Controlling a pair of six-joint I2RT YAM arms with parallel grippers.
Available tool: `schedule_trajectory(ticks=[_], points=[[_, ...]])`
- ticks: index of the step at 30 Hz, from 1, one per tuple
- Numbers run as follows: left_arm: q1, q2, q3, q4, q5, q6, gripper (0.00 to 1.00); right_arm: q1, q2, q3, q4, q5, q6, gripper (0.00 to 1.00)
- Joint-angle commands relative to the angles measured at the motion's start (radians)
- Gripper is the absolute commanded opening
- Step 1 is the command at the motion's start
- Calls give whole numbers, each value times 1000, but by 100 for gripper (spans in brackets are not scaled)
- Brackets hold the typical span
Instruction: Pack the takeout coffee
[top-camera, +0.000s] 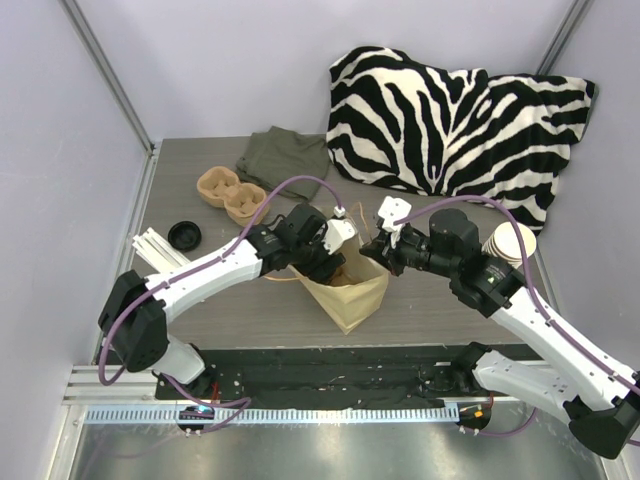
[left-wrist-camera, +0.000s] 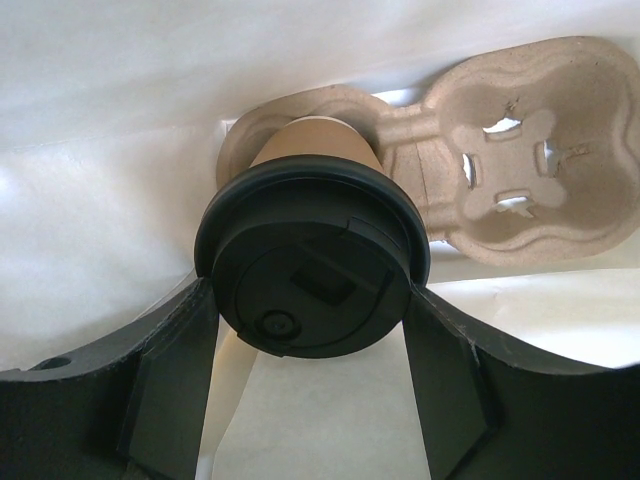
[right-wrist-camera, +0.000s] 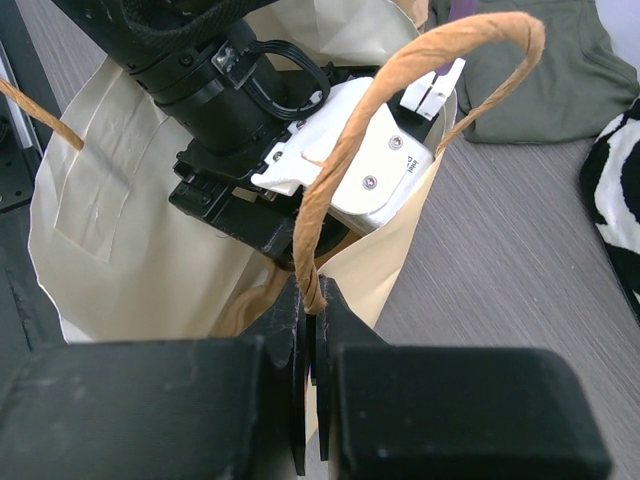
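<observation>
The takeout coffee (left-wrist-camera: 312, 262), a brown paper cup with a black lid, sits in one well of a pulp cup carrier (left-wrist-camera: 540, 150) inside the paper bag (top-camera: 355, 292). My left gripper (left-wrist-camera: 308, 292) reaches down into the bag, its fingers pressed on both sides of the lid. In the top view the cup is hidden by the bag and the left gripper (top-camera: 325, 255). At the bag's right rim, my right gripper (right-wrist-camera: 312, 300) is shut on the twisted paper handle (right-wrist-camera: 400, 90), holding the bag (right-wrist-camera: 120, 220) open.
A second pulp carrier (top-camera: 228, 193) and a loose black lid (top-camera: 184, 236) lie at the left. A stack of brown cups (top-camera: 510, 243) stands at the right. Green cloth (top-camera: 285, 155) and zebra cloth (top-camera: 450, 110) lie at the back. White strips (top-camera: 160, 250) rest near the left edge.
</observation>
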Motion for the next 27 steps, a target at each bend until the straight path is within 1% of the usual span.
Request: schedule_trajectory(ticks=[1, 4, 5, 6, 8, 9, 13, 14, 17, 27], points=[[13, 10, -19, -56, -23, -63, 62, 16, -30, -10, 55, -114, -28, 1], [12, -9, -15, -33, -28, -63, 67, 17, -30, -16, 65, -117, -34, 1], [8, -12, -15, -25, -63, -60, 69, 17, -30, -16, 65, -118, -36, 1], [5, -13, -13, -13, -67, -62, 73, 16, -30, -18, 68, -118, -37, 1], [5, -18, -12, 1, -75, -57, 75, 17, -30, -18, 68, -122, -43, 1], [-1, -19, -13, 5, -81, -59, 85, 17, -30, -18, 69, -120, -45, 1], [-19, -33, -22, 25, -101, -34, 89, 17, -28, -15, 69, -120, -52, 1], [-21, -38, -24, 34, -106, -29, 98, 16, -27, -15, 71, -117, -52, 1], [-25, -53, -30, 50, -112, -22, 100, 17, -25, -13, 72, -112, -43, 1], [-34, -118, -52, 87, -91, 18, 100, 17, -13, -10, 75, -68, -2, 1]])
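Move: The lidded coffee cup is already down in one socket of the carrier inside the paper bag, lid between the left fingers; its middle is about 4 cm below that hand, 1 cm ahead and 2 cm right. The carrier's empty socket lies some 5 cm back, 8 cm right and 7 cm below. A spare carrier sits about 18 cm ahead, 20 cm left and 9 cm lower. From the right hand, the cup is roughly 10 cm left, 2 cm ahead and 18 cm below. Open the left gripper from its grip on the cup's lid to fully wide, keeping it deep in the bag over the lid. Ease it about 1 cm left and slightly up as it opens, tipping the fingers up only some 5 degrees. Keep the right fingers shut on the bag's rim by the handle, that hand giving less than 1 cm back and left. ##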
